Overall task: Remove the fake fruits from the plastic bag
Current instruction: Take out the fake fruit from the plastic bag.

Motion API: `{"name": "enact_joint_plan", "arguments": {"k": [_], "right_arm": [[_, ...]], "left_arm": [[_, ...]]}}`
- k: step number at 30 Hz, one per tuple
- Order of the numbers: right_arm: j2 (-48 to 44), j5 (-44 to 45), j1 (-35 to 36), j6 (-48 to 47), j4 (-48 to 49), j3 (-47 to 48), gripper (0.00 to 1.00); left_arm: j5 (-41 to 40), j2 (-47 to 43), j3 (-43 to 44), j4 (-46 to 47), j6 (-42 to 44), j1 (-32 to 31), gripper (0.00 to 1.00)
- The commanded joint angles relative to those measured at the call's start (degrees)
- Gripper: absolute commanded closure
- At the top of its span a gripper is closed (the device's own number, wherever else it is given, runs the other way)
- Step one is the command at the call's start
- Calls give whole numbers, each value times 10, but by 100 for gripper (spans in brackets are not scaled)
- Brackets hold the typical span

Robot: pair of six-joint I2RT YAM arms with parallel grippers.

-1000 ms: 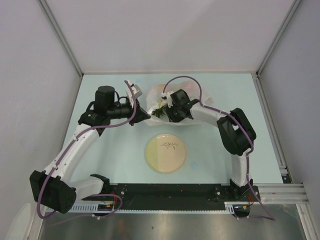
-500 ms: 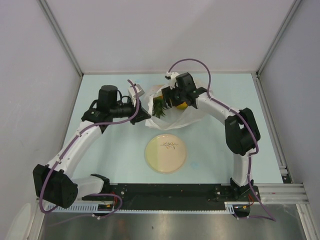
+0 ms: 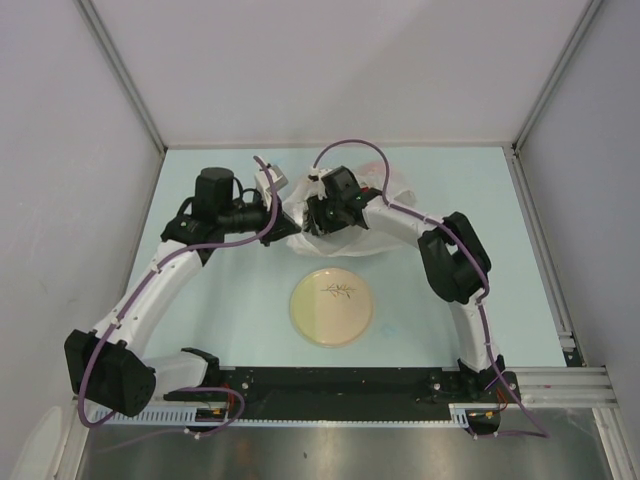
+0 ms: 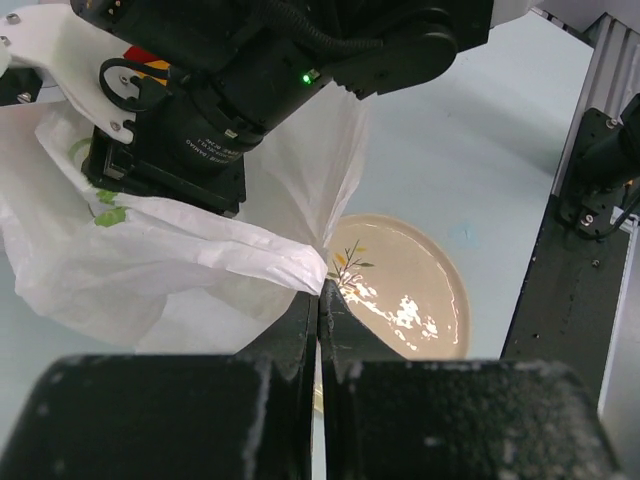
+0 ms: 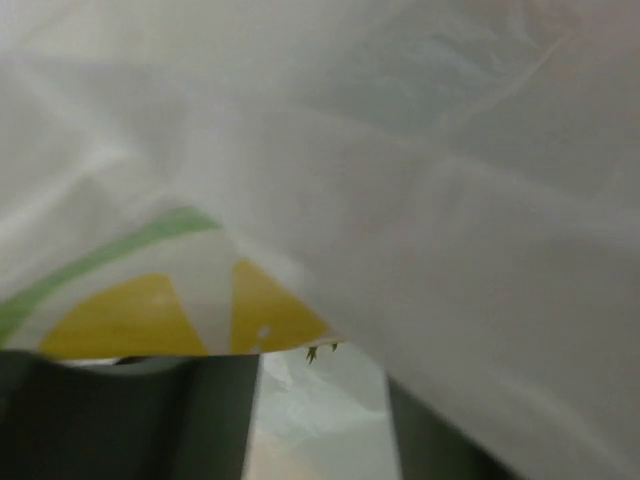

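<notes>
The plastic bag point(image 3: 385, 228) lies crumpled at the table's back middle, white with lemon print. My left gripper point(image 3: 286, 222) is shut on the bag's left edge; in the left wrist view the jaws point(image 4: 320, 290) pinch a fold of the bag point(image 4: 150, 255). My right gripper point(image 3: 320, 215) is pushed into the bag's mouth. In the right wrist view its fingers point(image 5: 130, 420) stand apart under the bag film point(image 5: 400, 180), with nothing between them. Tiny green spiky tips point(image 5: 312, 352) peek out beyond the film. The other fake fruits are mostly hidden; a bit of red and orange-yellow shows behind the right gripper.
A round beige plate point(image 3: 331, 306) with a twig print lies in front of the bag, also in the left wrist view point(image 4: 420, 300). The right arm's black wrist point(image 4: 200, 130) is close above the bag. A black base rail point(image 3: 340, 385) runs along the near edge.
My right gripper has moved left and down into the bag's mouth. The green leaves and yellow fruit seen earlier are now mostly covered. My left gripper keeps its hold.
</notes>
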Motion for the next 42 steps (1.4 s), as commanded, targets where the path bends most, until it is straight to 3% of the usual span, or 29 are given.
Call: {"name": "enact_joint_plan", "arguments": {"k": [1,4,10,20,25,31,37,42], "right_arm": [[-4,45,-10,-22,19,20,68],[-16,9,-12,-61,22,21,87],[-87,-41,-22,-158,-36,42,100],[-138,-74,-47,-391,-293,143,100],[-127,-156,-89,-435,-405,217,100],[-62,-265,-113,-518,-674,391,100],[-114,-259,-99,-548,-662,310,100],[-89,-228,-93,-494,-618,240,100]], "left_arm": [[-7,0,22,24,2,-2,99],[-16,1,14,37,-7,-3,99],[-67,11,7,64,-15,-3,100],[-146,62,44,105,-20,-3,100],[-172,96,86,122,-11,-3,100],[-197,148,130,142,10,-3,100],[-221,219,178,159,13,-2,100],[-267,236,209,191,-39,2,100]]}}
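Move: The right hand is inside the plastic bag, half open at the tip of the pineapple's leafy crown; the pineapple's middle is about 6 cm ahead of it, neither left nor right, at about its own height. The plate lies roughly 19 cm back and 5 cm to the right of the right hand, some 4 cm lower. From the left hand, which already pinches the bag's rim, the pineapple is about 16 cm ahead, 4 cm right and 19 cm below. Almost in place at first, the right fingers shut fully on the tips of the pineapple's leaves, then pull up about 18 cm, drawing some 10 cm right and turning roughly 40 degrees counter-clockwise, before coming back about 7 cm and sinking slightly. The left hand keeps the bag's rim pinched and carries it about 17 cm forward, swinging some 20 degrees counter-clockwise. ##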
